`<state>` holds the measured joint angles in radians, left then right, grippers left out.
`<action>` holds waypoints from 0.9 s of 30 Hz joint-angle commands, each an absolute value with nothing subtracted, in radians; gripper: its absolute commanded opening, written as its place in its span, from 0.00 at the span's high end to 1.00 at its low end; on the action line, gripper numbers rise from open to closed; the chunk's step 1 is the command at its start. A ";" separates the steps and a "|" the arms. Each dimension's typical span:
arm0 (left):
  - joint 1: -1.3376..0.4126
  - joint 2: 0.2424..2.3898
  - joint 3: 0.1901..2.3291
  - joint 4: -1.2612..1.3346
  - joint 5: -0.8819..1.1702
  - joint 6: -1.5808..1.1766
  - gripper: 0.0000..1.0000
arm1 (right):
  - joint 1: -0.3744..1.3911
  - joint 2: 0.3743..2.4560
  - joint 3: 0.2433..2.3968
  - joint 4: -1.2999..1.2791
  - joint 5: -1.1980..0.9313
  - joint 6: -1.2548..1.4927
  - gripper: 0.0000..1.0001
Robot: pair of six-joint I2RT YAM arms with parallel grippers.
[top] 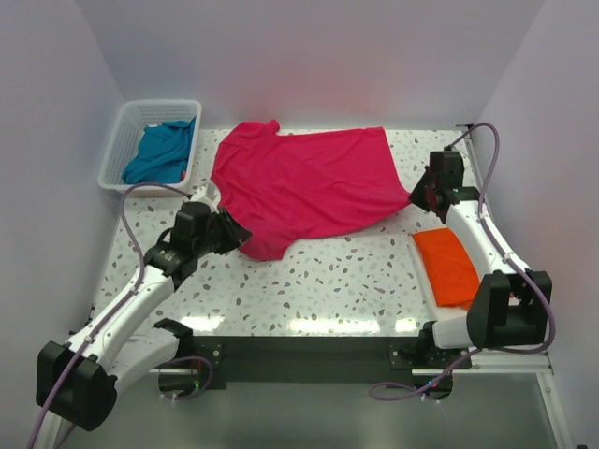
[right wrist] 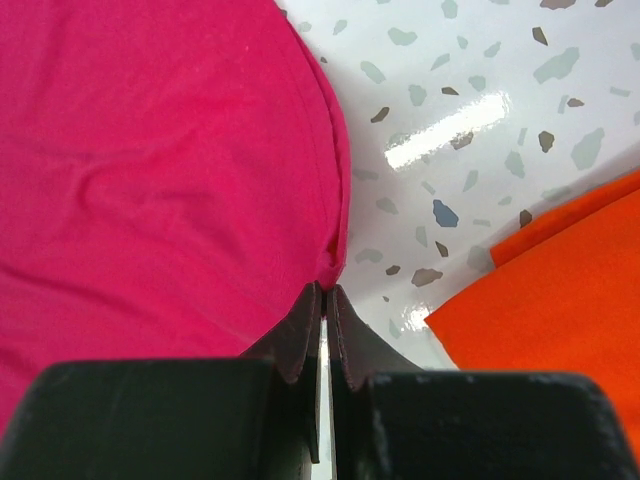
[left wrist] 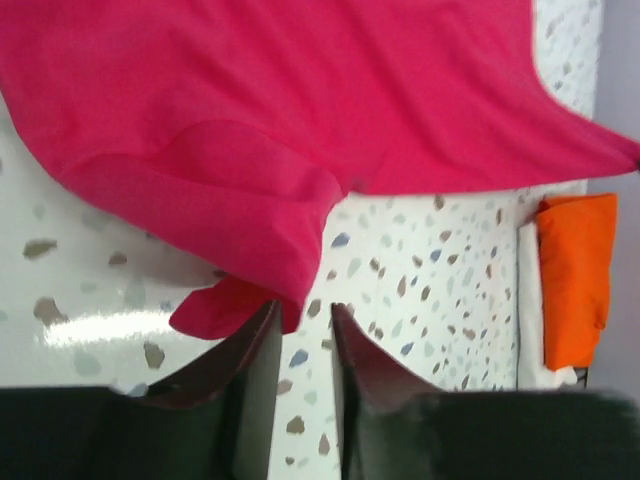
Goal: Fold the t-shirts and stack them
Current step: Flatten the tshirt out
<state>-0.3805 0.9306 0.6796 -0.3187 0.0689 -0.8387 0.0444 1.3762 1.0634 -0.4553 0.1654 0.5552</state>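
The crimson-pink t-shirt (top: pixel 309 182) lies spread across the back middle of the table, with a sleeve folded over at its near-left corner (left wrist: pixel 230 200). My left gripper (top: pixel 236 234) sits at that corner, open by a narrow gap (left wrist: pixel 303 308). The cloth's edge hangs at its left fingertip, and the table shows between the fingers. My right gripper (top: pixel 416 196) is shut on the pink shirt's right edge (right wrist: pixel 327 290). A folded bright orange t-shirt (top: pixel 447 267) lies at the right, beside the right arm. The teal-blue t-shirt (top: pixel 161 150) is bunched in the basket.
A white lattice basket (top: pixel 114 150) stands at the back left corner. White walls close in the table on the left, back and right. Speckled tabletop (top: pixel 328 281) stretches from the pink shirt to the near edge.
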 commanded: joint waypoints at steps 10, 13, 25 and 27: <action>-0.377 1.003 0.499 -0.230 0.146 -0.721 0.46 | 0.038 1.503 1.115 -0.445 0.135 0.531 1.00; -0.385 0.997 0.434 -0.186 0.164 -0.727 0.49 | 0.038 1.493 1.106 -0.440 0.133 0.535 1.00; -0.429 1.028 0.301 -0.054 0.167 -0.788 0.43 | 0.037 1.434 1.069 -0.443 0.133 0.540 1.00; -0.437 1.034 0.290 -0.029 0.182 -0.796 0.43 | 0.038 1.431 1.069 -0.445 0.135 0.540 1.00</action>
<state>-0.4225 1.0283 0.3149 -0.1154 0.1650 -0.7757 0.0433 1.4754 1.0729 -0.4564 0.1360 0.5423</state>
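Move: The loose near-left sleeve of the red t-shirt hangs or lies about 14 cm below the left hand, level with it and some 5 cm to its right; the shirt's body lies about 15 cm ahead and 14 cm right, the laundry basket some 25 cm ahead and 24 cm left. The right hand holds the shirt's right corner about 15 cm above the table spot under it, with the orange cloth some 15 cm back and 9 cm right. Left hand opens halfway, sinking 14 cm and back 6 towards the sleeve; right, still pinching its corner, dips 4. ##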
